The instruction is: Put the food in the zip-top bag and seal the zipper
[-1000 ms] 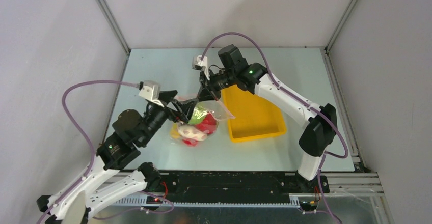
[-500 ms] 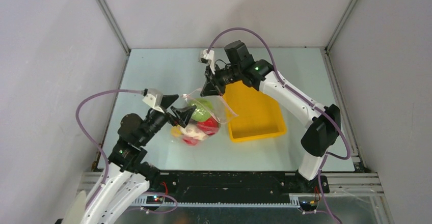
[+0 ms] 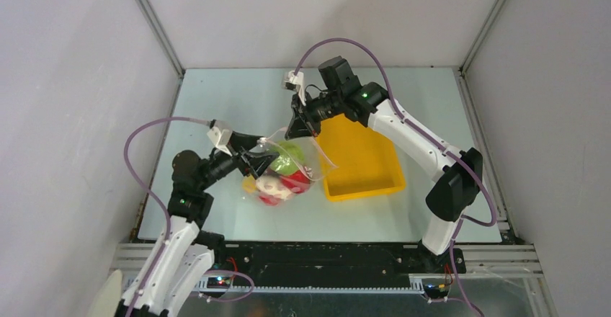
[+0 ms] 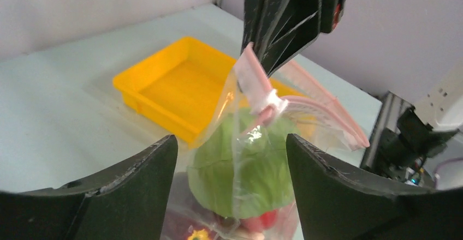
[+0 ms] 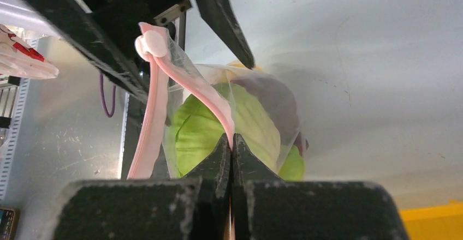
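The clear zip-top bag (image 3: 308,164) hangs partly lifted by its mouth, and the food inside shows through. A pale green cabbage (image 3: 287,158) sits on top, with red and white pieces (image 3: 277,186) below. My right gripper (image 3: 297,128) is shut on the pink zipper (image 5: 188,84) just above the cabbage (image 5: 199,133). A white slider (image 5: 153,44) sits on the strip. My left gripper (image 3: 264,160) is open at the bag's left side. Its fingers (image 4: 139,185) stand on either side of the cabbage (image 4: 245,169) without touching the bag.
The yellow tray (image 3: 364,164) stands right beside the bag, under the right forearm, and shows nothing in it (image 4: 174,82). Grey walls close the table's back and sides. A metal rail runs along the near edge.
The right gripper lifted the bag's mouth a little up and to the right. The left arm swung in, and its open gripper stayed at the bag's left side.
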Controlling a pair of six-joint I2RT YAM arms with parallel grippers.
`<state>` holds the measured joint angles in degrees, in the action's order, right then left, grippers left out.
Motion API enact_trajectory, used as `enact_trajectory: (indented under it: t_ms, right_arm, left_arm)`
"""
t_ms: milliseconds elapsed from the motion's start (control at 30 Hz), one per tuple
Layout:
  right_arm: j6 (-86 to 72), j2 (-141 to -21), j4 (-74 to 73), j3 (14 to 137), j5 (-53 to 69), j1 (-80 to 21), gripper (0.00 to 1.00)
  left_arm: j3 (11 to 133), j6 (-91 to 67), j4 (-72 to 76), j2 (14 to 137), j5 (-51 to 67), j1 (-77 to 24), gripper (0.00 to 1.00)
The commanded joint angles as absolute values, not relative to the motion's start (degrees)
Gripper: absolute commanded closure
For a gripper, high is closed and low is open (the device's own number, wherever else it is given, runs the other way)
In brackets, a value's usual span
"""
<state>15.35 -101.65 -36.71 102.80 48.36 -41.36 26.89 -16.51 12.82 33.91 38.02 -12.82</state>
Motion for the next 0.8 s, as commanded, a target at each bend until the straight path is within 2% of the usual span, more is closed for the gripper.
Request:
enact_trajectory:
  t_ms: [0,233,433,767]
  right_arm:
    - [16.7,-101.3,-38.0,106.1,50.7,-41.1,1.00]
    - [17.2,-102.4,-38.8,107.4,50.5,-41.1,1.00]
    - [16.2,-103.9,-39.1,109.2,51.5,-41.2,1.00]
    - [15.6,-103.5,-39.3,109.6,51.5,-41.5,1.00]
  left_arm:
    - [28.8,-19.8,21.7,39.5,53.2,-9.5,0.24]
    - [27.5,-16.3,22.2,37.5,54.6,-9.4,0.41]
    - [26.5,-14.6,21.3,34.5,52.5,-9.3,0.45]
    - [27.5,-11.2,17.9,36.6,51.9,-9.4,0.50]
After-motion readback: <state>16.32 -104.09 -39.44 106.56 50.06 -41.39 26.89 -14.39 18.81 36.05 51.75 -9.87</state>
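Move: The zipper slider sits some 4 cm to the left hand's right, level in reach and about 2 cm above it. From the same hand, the green cabbage in the bag is about 8 cm right, 2 cm back and 6 cm below; the yellow bin is roughly 30 cm right, 4 cm back and 22 cm down. From the right hand, the slider lies about 6 cm left and 4 cm back, at the same height. Left hand eases back about 2 cm, turning 10 degrees clockwise, fingers half closing; right keeps pinching the zipper. ##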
